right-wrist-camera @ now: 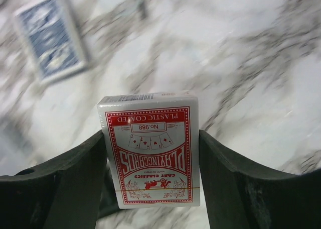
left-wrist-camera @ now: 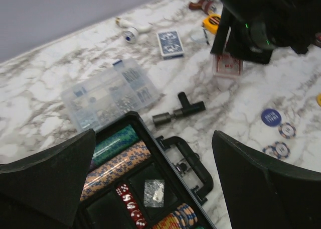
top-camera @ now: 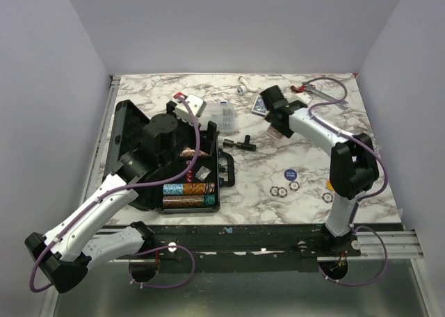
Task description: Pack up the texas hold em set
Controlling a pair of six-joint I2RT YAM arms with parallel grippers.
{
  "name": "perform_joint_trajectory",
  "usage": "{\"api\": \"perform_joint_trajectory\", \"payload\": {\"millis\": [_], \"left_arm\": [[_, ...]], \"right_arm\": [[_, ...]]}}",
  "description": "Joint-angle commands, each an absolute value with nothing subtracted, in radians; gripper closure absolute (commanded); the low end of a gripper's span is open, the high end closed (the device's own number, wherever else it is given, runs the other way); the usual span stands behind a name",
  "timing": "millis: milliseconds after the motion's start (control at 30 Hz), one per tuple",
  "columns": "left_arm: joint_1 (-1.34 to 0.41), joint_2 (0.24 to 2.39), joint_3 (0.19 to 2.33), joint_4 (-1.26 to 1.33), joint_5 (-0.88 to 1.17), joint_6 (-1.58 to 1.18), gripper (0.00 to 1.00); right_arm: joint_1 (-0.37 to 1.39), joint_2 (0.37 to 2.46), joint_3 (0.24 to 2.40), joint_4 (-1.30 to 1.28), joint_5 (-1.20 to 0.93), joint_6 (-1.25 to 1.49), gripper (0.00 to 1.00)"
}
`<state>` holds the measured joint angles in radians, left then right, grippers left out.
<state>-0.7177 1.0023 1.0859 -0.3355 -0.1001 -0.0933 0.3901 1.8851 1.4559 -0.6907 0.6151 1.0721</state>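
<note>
The black case [top-camera: 119, 140] lies open at the left, with rows of poker chips [left-wrist-camera: 113, 163] and red dice [left-wrist-camera: 129, 204] in its tray and its handle [left-wrist-camera: 188, 156] facing right. My left gripper [left-wrist-camera: 155, 189] hovers open above the tray, holding nothing. My right gripper [right-wrist-camera: 150, 158] is shut on the red card deck [right-wrist-camera: 150, 148], a finger [right-wrist-camera: 75, 179] pressed to each long side. The blue deck [top-camera: 259, 106] lies on the table just behind it. A blue button [top-camera: 290, 172], a yellow button [top-camera: 329, 184] and loose chips [top-camera: 278, 190] lie at the right front.
A clear compartment box [top-camera: 224, 115] sits behind the case, and a black T-shaped part [top-camera: 240, 144] lies between the case and my right gripper. A yellow tape measure [left-wrist-camera: 213, 22] and small tools lie by the back wall. Walls close in the table on three sides.
</note>
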Motion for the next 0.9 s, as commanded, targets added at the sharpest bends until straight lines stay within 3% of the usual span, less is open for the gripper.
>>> {"api": "perform_joint_trajectory", "payload": {"millis": [0,200,367,567,867], "left_arm": [[-0.723,0.860,1.010,-0.214,-0.395,-0.095,0.02],[-0.723,0.608,0.810,0.036,-0.647,-0.083,0.02],[-0.723,0.471,0.718,0.174,-0.728,-0.038,0.03],[-0.723,0.453,0.714,0.187,-0.748,-0.026,0.03],[-0.723,0.463,0.726,0.164,-0.740,-0.038,0.04]], "right_arm": [[0.624,1.828,1.432,-0.624,0.763,1.101,0.60],[0.898,1.864,1.493,-0.574,0.862,1.085,0.60],[0.994,1.888,1.521,-0.502,0.819,1.030,0.60],[1.045,1.950,1.559,-0.470,0.732,1.013,0.60],[1.106,2.110,1.756,-0.660,0.756,1.092,0.56]]}}
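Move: The right hand already holds the red card deck; the middle well of the black case lies about 32 cm to its left, 14 cm back and 7 cm below. The red dice are some 5 cm left of that well, level with it; the black pipe fitting is 13 cm left and 3 cm back of the hand, the clear plastic box 21 cm left and 9 cm ahead. The empty left hand hovers some 28 cm above the well, which is about 3 cm to its left. The right hand keeps its grip on the red card deck and sweeps it about 30 cm left and 10 cm back, past the black pipe fitting towards the case's middle well, rising some 4 cm, then beginning to sink, while the wrist turns about 35 degrees counter-clockwise. Meanwhile the open, empty left hand clears the space over the case, swinging roughly 16 cm left and 8 cm up, a little back, as it turns counter-clockwise and its fingers tip upward, then stays there. ##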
